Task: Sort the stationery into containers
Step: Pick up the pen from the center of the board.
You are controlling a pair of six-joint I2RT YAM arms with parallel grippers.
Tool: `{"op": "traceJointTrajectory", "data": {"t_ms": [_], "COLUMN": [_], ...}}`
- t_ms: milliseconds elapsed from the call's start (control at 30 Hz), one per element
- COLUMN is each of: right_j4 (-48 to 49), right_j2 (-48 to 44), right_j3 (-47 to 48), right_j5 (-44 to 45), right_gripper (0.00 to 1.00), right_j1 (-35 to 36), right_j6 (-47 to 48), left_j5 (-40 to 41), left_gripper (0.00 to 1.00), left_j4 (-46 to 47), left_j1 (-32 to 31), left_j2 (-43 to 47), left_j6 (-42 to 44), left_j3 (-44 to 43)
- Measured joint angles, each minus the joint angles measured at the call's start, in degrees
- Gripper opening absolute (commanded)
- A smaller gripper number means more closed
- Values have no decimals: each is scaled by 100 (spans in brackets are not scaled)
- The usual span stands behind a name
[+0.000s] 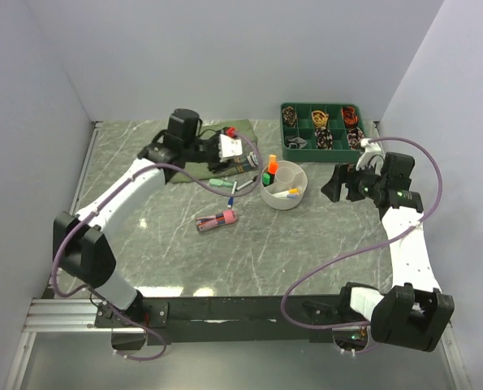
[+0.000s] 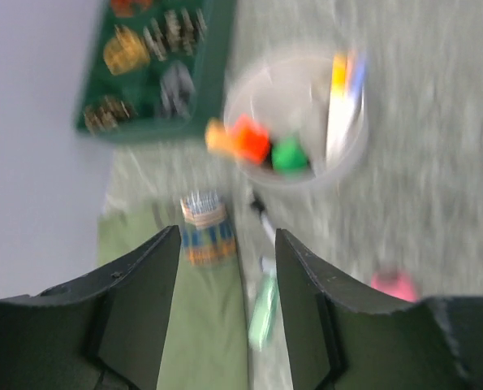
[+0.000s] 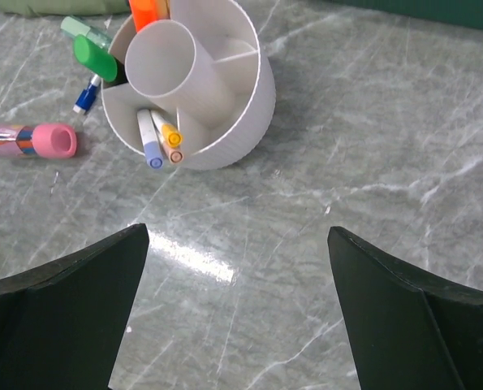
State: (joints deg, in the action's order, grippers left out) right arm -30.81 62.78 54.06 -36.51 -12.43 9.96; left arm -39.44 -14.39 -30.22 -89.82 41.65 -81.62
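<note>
The white round tub [image 1: 284, 187] stands mid-table and holds an orange highlighter [image 1: 272, 165], a green highlighter [image 3: 93, 57] and white pens with yellow and blue caps [image 3: 160, 138]. A thick pink-ended striped roll lies on the table to the tub's left. A light green pen [image 1: 222, 184] and a thin blue-capped pen [image 3: 85, 96] lie beside the tub. My left gripper [image 1: 235, 154] hovers open and empty over the shirt edge; in the blurred left wrist view [image 2: 227, 236] the green pen [image 2: 264, 309] lies below its jaws. My right gripper [image 1: 338, 183] is open and empty to the right of the tub [image 3: 188, 89].
A folded olive-green shirt [image 1: 194, 169] lies at the back left with a blue and orange bundle [image 2: 202, 227] on it. A dark green compartment tray [image 1: 322, 105] of small items stands at the back right. White walls close in three sides.
</note>
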Motion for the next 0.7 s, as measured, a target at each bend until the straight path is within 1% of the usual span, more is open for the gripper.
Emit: {"op": "traceJointTrajectory", "data": {"t_ms": [100, 200, 267, 300, 367, 433, 533, 700], "right_j4": [66, 107, 122, 125, 120, 92, 48, 20], "right_j2": [94, 229, 352, 409, 507, 531, 529, 529], "right_j3": [129, 295, 398, 439, 487, 490, 490, 479], "right_j5": [-46, -109, -144, -155, -173, -173, -177, -188], "right_gripper": [100, 100, 100, 100, 100, 100, 100, 100], "right_j1": [0, 0, 0, 0, 0, 0, 0, 0], "right_j6": [24, 52, 63, 74, 118, 175, 258, 310], "left_j5": [-245, -280, -267, -260, -175, 37, 341, 503], "left_gripper": [57, 55, 54, 54, 54, 54, 54, 54], "left_j4": [-1338, -2924, -3993, -4380, -4828, -5246, -5659, -5945], "left_j1": [494, 841, 975, 1014, 1051, 1038, 933, 691], "left_j2": [-354, -1134, -1858, -2188, -2592, -2833, -3049, -3211], "left_j6": [1263, 2929, 4238, 4763, 5554, 6107, 6601, 6937], "left_j3": [-387, -1357, -2280, -2621, -2894, -2857, -2669, -2542]}}
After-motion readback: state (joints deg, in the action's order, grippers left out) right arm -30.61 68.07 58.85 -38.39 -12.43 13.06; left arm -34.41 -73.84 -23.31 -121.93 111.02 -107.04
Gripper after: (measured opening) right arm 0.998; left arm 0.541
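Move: My left hand hangs empty and half open, high over the board. The blue-capped pen lies about 28 cm below it, some 7 cm farther out and 2 cm to the right. At table height too, the pale green marker is 12 cm out and 3 cm left, the black-capped pen 12 cm out and 8 cm right, the pink pouch 3 cm back and 4 cm left. From my right hand the blue-capped pen is 12 cm ahead, 35 cm left and 19 cm below. I drop my left hand about 19 cm towards the blue-capped pen, carrying it 8 cm to the left; it swings some 6 cm forward, then comes most of the way back. On the way I turn the wrist roughly 50 degrees, clockwise and from pointing right to pointing mostly down, fingers staying half open and touching nothing. My right hand eases 2 cm forward, still wide open. ##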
